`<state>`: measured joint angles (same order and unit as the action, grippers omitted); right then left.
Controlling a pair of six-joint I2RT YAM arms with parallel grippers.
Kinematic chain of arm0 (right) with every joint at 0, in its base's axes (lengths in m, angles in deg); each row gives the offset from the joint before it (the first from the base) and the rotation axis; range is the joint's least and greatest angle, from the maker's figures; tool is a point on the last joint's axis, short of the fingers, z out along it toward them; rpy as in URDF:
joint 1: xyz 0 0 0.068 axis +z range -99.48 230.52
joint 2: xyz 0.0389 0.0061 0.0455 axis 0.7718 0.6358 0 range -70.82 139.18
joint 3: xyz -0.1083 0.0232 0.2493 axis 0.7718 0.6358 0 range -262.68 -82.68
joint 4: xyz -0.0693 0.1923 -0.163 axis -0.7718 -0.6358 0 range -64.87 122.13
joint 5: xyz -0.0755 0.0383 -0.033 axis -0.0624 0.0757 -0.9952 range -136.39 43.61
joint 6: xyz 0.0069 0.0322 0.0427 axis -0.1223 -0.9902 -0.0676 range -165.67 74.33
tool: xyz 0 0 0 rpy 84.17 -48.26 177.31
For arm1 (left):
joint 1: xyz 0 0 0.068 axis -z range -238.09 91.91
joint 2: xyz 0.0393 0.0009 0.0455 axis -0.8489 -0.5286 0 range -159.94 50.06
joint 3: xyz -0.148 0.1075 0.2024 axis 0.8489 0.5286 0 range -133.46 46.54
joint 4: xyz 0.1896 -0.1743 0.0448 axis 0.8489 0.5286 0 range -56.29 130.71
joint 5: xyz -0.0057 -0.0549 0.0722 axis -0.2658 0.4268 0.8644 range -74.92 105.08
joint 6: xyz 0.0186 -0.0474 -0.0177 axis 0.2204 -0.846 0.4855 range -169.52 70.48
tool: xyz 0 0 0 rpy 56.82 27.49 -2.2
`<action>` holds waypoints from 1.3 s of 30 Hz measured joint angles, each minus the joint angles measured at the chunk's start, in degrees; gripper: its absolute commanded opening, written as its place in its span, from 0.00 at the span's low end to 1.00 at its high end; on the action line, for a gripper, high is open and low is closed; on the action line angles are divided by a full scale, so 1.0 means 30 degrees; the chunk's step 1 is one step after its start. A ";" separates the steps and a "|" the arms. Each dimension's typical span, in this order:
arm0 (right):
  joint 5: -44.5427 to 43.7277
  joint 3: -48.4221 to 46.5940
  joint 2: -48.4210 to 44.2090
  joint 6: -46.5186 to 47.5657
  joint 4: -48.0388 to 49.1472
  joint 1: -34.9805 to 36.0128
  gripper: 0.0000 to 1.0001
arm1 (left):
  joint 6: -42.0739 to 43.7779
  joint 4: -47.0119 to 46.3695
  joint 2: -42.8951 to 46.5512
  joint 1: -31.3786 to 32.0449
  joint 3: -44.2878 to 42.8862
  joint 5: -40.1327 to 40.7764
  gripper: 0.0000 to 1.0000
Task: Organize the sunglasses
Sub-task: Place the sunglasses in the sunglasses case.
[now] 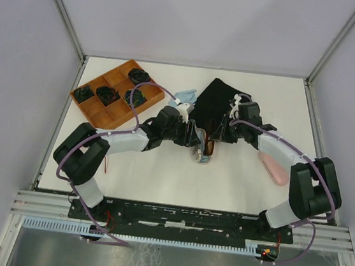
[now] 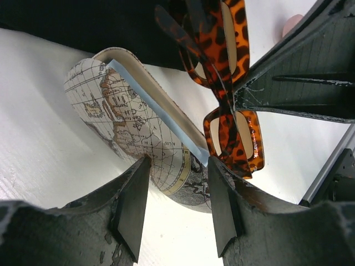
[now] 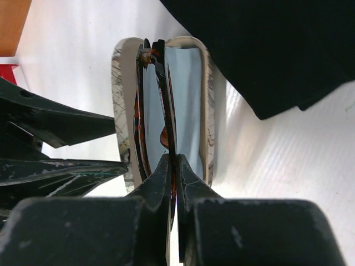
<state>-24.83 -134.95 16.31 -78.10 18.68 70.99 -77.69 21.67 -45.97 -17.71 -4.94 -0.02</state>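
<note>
The tortoiseshell sunglasses (image 1: pixel 210 147) (image 2: pixel 233 133) (image 3: pixel 165 83) hang folded, edge-down, over the mouth of an open map-patterned glasses case (image 1: pixel 198 151) (image 2: pixel 138 127) (image 3: pixel 123 100) with a pale blue lining. My right gripper (image 1: pixel 219 136) (image 3: pixel 175 162) is shut on the sunglasses' frame. My left gripper (image 1: pixel 194 140) (image 2: pixel 176 172) has its fingers on both sides of the case's rounded end and holds it up above the white table. A scrap of red shows at the left edge of the right wrist view; I cannot tell what it is.
A black cloth (image 1: pixel 222 103) (image 3: pixel 266 50) lies just behind the case. An orange compartment tray (image 1: pixel 113 109) with dark items stands at the back left. A pink oblong case (image 1: pixel 275 168) lies under the right arm, and a light blue cloth (image 1: pixel 185 97) lies by the black one.
</note>
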 measured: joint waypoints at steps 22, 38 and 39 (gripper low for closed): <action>0.2812 -0.1617 0.3832 0.0248 0.0044 -0.0036 0.00 | 0.0007 0.0612 -0.0656 0.0000 -0.1173 0.0488 0.54; 0.3300 -0.1610 0.5078 -0.0423 0.1406 -0.0036 0.00 | 0.0007 0.0998 -0.0721 0.0000 -0.1501 0.0495 0.54; 0.3351 -0.1610 0.5173 -0.0466 0.1508 -0.0036 0.00 | 0.0007 0.0998 -0.0794 0.0000 -0.1566 0.0495 0.54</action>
<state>-14.77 -139.78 31.83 -79.50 23.20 70.88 -77.66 24.67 -48.35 -17.71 -9.64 1.47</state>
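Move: The map-print sunglasses case, mouth open, lies about 4 cm left of the right gripper, 1 cm back and some 6 cm below. The folded black shirt is roughly 12 cm ahead of this gripper and level with it sideways; the light blue cloth is about 14 cm ahead and 12 cm left, both some 9 cm below. From the left gripper the case is about 3 cm right, 1 cm ahead and 4 cm below. Lower the right gripper about 5 cm and some 3 cm left into the open mouth of the case, keeping the folded tortoiseshell sunglasses pinched and tipping the fingers about 10 degrees farther down. Keep the left fingers parted astride the case's near end, easing that hand forward only about 1.5 cm. ##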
